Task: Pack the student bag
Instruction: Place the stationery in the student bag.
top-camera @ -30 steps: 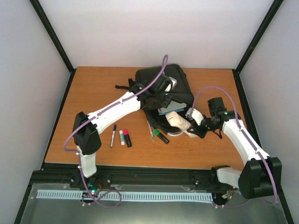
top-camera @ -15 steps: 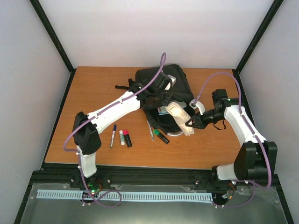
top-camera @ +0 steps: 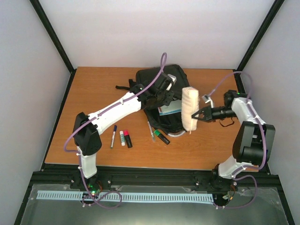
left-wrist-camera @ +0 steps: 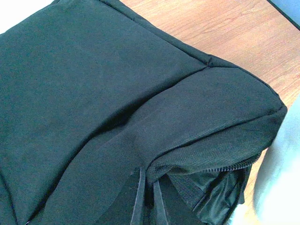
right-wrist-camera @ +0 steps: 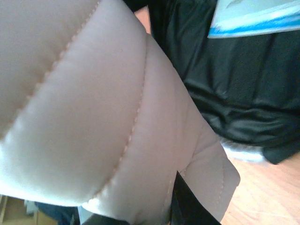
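Observation:
The student bag (top-camera: 161, 84), a large black fabric backpack, lies at the back middle of the table, its opening facing the front. My left gripper (top-camera: 164, 97) is shut on a fold of the bag's upper flap (left-wrist-camera: 187, 117), the two fingers (left-wrist-camera: 138, 197) pinching black fabric by the zip edge. My right gripper (top-camera: 198, 114) is shut on a cream quilted pouch (top-camera: 190, 110), which hangs upright in the air at the bag's right side. The pouch (right-wrist-camera: 93, 103) fills the right wrist view, with the bag (right-wrist-camera: 243, 93) behind it.
A blue-and-white book (top-camera: 168, 110) shows in the bag's opening. In front of the bag lie a blue pen (top-camera: 113, 136), a white glue stick, a pink-capped black marker (top-camera: 127, 140), a thin pen (top-camera: 150, 131) and a green marker (top-camera: 161, 136).
My right arm has lifted the cream pouch from the table at the bag's front right and swung it upright, higher and further back. The left arm has not moved.

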Action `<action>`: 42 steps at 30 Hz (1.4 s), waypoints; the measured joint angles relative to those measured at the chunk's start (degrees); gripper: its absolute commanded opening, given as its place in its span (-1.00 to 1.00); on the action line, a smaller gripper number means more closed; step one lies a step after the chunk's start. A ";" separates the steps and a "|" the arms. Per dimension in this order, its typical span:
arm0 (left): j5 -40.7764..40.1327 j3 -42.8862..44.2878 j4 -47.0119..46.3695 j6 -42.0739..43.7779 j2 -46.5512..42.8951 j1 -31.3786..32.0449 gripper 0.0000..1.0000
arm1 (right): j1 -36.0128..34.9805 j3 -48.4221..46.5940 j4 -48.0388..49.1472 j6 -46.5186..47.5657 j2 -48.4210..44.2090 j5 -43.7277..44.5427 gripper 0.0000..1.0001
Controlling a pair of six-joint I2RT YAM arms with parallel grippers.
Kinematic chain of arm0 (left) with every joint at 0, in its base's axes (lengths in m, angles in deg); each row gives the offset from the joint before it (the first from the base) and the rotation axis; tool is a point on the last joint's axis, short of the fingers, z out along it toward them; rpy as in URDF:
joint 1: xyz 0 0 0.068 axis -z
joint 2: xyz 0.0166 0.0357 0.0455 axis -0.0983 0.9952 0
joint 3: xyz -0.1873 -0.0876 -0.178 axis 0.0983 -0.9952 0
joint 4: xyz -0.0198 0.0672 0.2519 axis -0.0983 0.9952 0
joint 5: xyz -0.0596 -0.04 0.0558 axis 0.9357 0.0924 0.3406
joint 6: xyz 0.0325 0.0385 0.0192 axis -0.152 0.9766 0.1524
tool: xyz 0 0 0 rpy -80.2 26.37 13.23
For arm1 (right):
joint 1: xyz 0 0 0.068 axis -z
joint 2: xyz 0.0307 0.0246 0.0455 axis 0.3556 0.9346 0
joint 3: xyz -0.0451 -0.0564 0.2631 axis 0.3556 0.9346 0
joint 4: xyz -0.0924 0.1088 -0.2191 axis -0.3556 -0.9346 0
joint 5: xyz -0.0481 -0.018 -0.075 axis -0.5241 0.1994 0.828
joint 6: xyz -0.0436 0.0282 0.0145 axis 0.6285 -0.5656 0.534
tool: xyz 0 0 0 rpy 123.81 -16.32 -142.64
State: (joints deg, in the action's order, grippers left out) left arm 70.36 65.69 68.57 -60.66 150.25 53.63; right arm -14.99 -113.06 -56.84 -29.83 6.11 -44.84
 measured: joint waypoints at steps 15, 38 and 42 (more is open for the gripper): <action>-3.13 7.32 -0.63 0.07 6.97 0.07 -0.98 | 10.99 11.67 8.15 -15.08 -6.40 -2.84 -0.94; -1.84 9.46 -1.44 0.35 8.83 0.07 -0.98 | -4.37 4.17 8.20 -26.88 10.88 -0.90 -0.87; -0.33 7.23 -2.40 0.72 7.54 0.04 -0.99 | -8.00 -2.56 6.54 -24.30 16.83 -1.03 -0.37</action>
State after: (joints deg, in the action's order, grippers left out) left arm 70.04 72.92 66.17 -59.94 157.79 53.67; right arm -22.99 -115.61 -50.31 -54.13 22.94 -45.87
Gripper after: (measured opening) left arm 0.016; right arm 0.123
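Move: The bag's open mouth, with the blue-edged books showing in it, lies about 12 cm left of the right hand, only 2 cm ahead and some 12 cm below; that hand already holds the pencil case. The bag's silver handle is about 9 cm back and 6 cm left, the green marker roughly 11 cm back and 15 cm left, both some 15 cm down. From the left hand, already pinching the flap, the mouth is about 6 cm back, 1 cm left and 16 cm below. The pencil case, still pinched in the right hand, first swings about 5 cm right, away from the bag, then comes back and down, and finally forward and left into the mouth under the raised flap, its far end tipped down by some 30 degrees as the wrist rolls. The left hand keeps its pinch on the flap, drawing it forward and right, then easing slightly back. ##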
